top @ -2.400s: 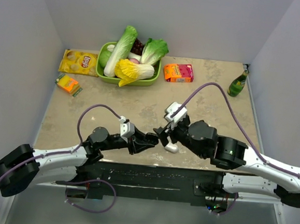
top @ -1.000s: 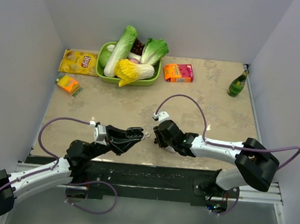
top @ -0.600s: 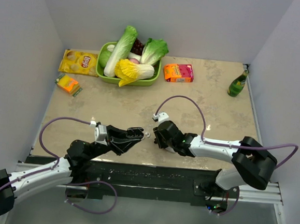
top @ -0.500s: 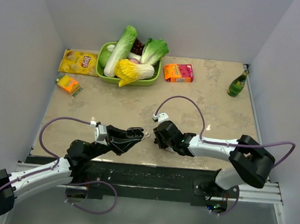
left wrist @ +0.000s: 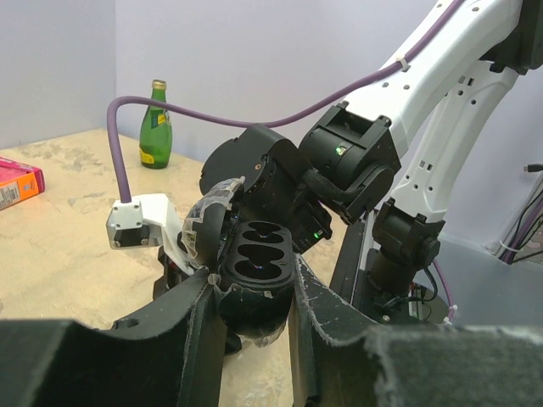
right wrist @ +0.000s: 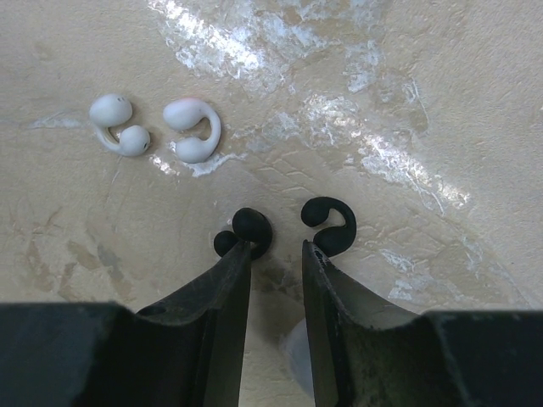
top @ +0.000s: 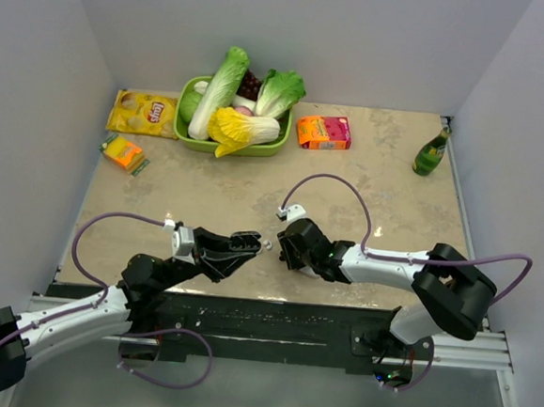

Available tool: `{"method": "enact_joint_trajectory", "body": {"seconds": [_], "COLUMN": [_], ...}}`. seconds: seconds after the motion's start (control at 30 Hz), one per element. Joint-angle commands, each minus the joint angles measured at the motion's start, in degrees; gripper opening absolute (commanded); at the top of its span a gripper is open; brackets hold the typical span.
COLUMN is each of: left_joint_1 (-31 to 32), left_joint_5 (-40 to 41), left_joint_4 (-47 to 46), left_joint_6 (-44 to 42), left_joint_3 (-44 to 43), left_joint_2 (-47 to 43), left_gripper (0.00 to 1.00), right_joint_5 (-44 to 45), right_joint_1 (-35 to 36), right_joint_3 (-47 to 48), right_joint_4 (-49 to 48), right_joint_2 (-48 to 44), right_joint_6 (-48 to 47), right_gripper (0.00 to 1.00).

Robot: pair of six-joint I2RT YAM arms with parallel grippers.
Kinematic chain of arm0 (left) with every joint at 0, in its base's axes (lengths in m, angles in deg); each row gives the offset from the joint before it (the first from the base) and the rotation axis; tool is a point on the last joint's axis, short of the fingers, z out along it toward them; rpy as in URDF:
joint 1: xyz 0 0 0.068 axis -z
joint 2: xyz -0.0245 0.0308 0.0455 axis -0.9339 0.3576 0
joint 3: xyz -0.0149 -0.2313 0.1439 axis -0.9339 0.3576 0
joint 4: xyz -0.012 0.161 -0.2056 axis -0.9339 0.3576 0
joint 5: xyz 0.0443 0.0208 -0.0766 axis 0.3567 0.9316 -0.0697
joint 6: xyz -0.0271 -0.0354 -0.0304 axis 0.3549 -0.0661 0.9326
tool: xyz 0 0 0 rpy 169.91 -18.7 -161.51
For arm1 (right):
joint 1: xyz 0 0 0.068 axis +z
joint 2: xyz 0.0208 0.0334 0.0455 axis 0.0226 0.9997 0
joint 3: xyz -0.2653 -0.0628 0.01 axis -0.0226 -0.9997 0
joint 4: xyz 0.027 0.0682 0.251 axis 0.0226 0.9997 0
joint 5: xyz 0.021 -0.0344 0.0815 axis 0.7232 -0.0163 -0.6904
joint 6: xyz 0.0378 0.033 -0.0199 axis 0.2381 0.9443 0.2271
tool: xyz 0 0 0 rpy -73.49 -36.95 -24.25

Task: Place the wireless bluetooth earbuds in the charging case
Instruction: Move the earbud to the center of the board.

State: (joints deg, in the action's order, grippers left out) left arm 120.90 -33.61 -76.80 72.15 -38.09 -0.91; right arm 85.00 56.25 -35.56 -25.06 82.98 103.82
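Observation:
Two white earbuds [right wrist: 119,125] [right wrist: 193,129] lie side by side on the table, seen as a white speck [top: 267,246] between the grippers from above. My right gripper [right wrist: 277,248] stands open just short of them, bare table between its fingers. Its tips rest by two black earbuds [right wrist: 246,231] [right wrist: 331,225]. My left gripper [left wrist: 253,284] is shut on a black hinged case [left wrist: 259,254], lid open, both wells empty and facing up. No white charging case shows clearly. A pale blurred shape [right wrist: 293,349] lies under the right gripper.
A green basket [top: 188,138] of vegetables stands at the back, with a chips bag [top: 142,113] and a small orange pack [top: 123,152] to its left. To its right is a pink-orange box [top: 324,131]. A green bottle [top: 431,152] stands at the far right edge.
The right arm's elbow has drifted slightly left. Both grippers have moved, the right down to the table, the left still holding the black case.

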Motion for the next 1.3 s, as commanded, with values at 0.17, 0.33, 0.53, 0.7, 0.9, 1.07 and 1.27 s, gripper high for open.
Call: {"method": "enact_joint_trajectory", "body": {"seconds": [0.17,0.33,0.53,0.7,0.9,1.07,1.27], "left_joint_1": [-0.2,-0.2,-0.2,-0.2,-0.2,-0.2,-0.2], "left_joint_5": [-0.7,-0.8,-1.0,-1.0,-1.1,-1.0,-1.3], "left_joint_4": [-2.5,-2.4,-2.6,-2.5,-2.3,-2.7,-3.1], "left_joint_6": [1.2,1.2,1.4,1.4,1.4,1.3,1.4], "left_joint_3": [10.3,10.3,10.3,10.3,10.3,10.2,10.0], "left_joint_2": [0.3,0.4,0.5,0.5,0.0,0.3,1.0], "left_gripper": [0.00,0.00,0.00,0.00,0.00,0.00,0.00], "right_joint_5": [-1.7,-2.2,-3.3,-3.1,-0.1,0.6,1.0], "right_joint_1": [-0.3,-0.2,-0.3,-0.4,-0.4,-0.3,-0.3], "right_joint_3": [2.8,3.1,3.5,3.3,2.2,1.7,0.7], "right_joint_4": [-2.1,-2.4,-2.7,-3.1,-1.5,-0.3,0.2], "right_joint_2": [2.3,3.4,4.9,4.6,-1.1,-6.5,-8.8], "right_joint_6": [0.2,0.2,0.2,0.0,0.5,1.0,1.8], "right_gripper": [0.35,0.35,0.38,0.34,0.62,0.70,0.66]}}
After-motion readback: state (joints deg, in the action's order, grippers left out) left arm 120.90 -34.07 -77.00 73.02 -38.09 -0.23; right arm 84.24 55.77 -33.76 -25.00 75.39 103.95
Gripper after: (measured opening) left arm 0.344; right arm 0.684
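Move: The fingers are almost down at the table. The black earbud to be shifted lies about 2 cm left of the right hand, level with it and 1 cm lower, by the left fingertip. The second black earbud is some 2 cm ahead and 1 cm right; the nearer white earbud 2 cm ahead, 5 cm left; the white case about 5 cm right, 2 cm back. From the left hand, the first earbud lies roughly 7 cm ahead, 8 cm right and 22 cm below. With its left fingertip against the near black earbud, the right hand pushes the earbud left along the table, sliding about 1.5 cm at the same low height. The fingers then spread to about twice their gap, nudging the other black earbud outward too, and the hand lifts clear by some 5 cm, tilting back slightly. ##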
